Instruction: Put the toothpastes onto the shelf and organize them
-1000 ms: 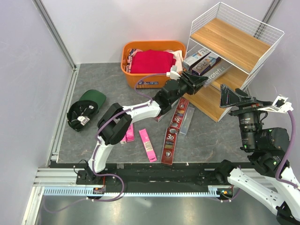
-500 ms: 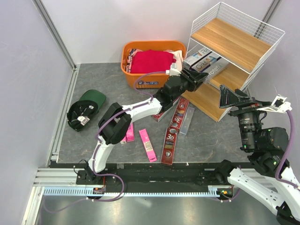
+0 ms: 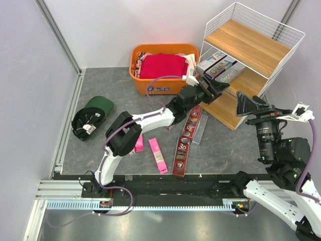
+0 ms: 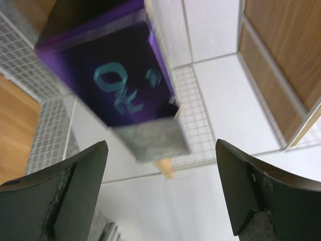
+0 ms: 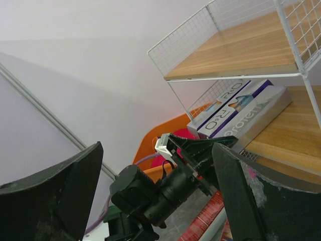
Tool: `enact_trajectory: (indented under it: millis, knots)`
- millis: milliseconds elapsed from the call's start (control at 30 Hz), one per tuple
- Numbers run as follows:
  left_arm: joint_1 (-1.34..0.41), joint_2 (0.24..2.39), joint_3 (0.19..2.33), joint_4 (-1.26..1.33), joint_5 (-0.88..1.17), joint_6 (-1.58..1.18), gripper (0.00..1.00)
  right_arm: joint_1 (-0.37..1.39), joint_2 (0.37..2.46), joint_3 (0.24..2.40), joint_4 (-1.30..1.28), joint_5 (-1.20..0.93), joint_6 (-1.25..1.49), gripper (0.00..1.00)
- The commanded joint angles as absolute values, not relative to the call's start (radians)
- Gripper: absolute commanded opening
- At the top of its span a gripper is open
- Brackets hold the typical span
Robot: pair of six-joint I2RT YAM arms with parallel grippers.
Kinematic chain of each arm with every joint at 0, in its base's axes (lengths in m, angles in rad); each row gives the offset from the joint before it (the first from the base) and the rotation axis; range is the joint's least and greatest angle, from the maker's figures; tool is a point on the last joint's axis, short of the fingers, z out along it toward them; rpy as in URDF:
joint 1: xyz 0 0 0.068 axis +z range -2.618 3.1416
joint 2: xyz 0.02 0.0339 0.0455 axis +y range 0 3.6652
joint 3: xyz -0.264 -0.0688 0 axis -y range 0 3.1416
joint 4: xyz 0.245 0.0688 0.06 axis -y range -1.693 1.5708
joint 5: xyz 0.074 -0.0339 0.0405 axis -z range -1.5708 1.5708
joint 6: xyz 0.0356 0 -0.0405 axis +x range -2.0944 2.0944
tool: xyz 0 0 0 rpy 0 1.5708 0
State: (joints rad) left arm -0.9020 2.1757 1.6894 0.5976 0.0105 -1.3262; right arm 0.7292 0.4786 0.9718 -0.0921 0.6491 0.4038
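Note:
The shelf [image 3: 253, 47] stands at the back right, and three toothpastes lie side by side on its middle board: two white-and-purple boxes [image 3: 215, 64] and a grey box [image 3: 229, 75]. My left gripper [image 3: 215, 86] is open right at that board's front edge. In the left wrist view, a purple box [image 4: 118, 80] lies just beyond the wide-spread fingers [image 4: 55, 201], not between them. Dark red "3D" boxes [image 3: 192, 120] [image 3: 181, 153], pink boxes [image 3: 158, 154] [image 3: 139, 143] and a silver-grey one [image 3: 200, 128] lie on the floor. My right gripper [image 3: 247, 103] hangs open and empty, facing the shelf [image 5: 235, 50].
An orange basket [image 3: 145, 80] holding folded red clothes [image 3: 163, 65] sits behind the left arm. A green cap [image 3: 93, 114] lies on the floor at the left. White walls and a metal rail close in the left side.
My left gripper has opened and let go of the purple box on the shelf's middle board, after pushing it slightly further in. The right arm has hardly moved.

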Motion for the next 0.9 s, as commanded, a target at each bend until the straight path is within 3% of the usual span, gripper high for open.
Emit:
enact_trajectory:
  millis: [0,200,600,867]
  knots:
    - [-0.917,2.063,1.608,0.669,0.005,-1.213,0.97,0.73,0.479,0.997,-0.092,0.646,0.405,0.98]
    - [-0.937,2.007,1.519,0.681,0.005,-1.102,0.99,0.73,0.5,0.999,-0.097,0.626,0.413,0.98]
    - [-1.043,1.795,1.206,0.532,-0.227,-0.836,1.0,0.73,0.525,0.971,-0.112,0.589,0.446,0.98]
    - [-1.065,1.77,1.172,0.326,-0.327,-0.707,1.0,0.73,0.548,0.959,-0.126,0.574,0.456,0.98]
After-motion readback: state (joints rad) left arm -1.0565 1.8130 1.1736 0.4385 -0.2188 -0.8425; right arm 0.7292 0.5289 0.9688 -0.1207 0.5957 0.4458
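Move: The clear silvery toothpaste on the table, the likeliest next pick, lies about 6 cm back, 5 cm left and some 26 cm below the left hand. The farther red toothpaste beside it is 1 cm back, 9 cm left and 26 cm below the hand. The silver Protein toothpaste, already shelved, has its middle 6 cm ahead, 3 cm right and about level. From the right hand the clear toothpaste is 10 cm ahead, 5 cm left and 43 cm below. Draw the open left gripper back about 10 cm from the Protein toothpaste, with some 6 cm of leftward travel, away from the shelf; dip it slightly at first, then sink steeply late, about 9 cm in all, towards the clear and red toothpastes. Roll the wrist some 35 degrees so the fingers go from almost level to tipped down, still wide open. Ease the right hand, empty and open, a couple of centimetres left and slightly down. ##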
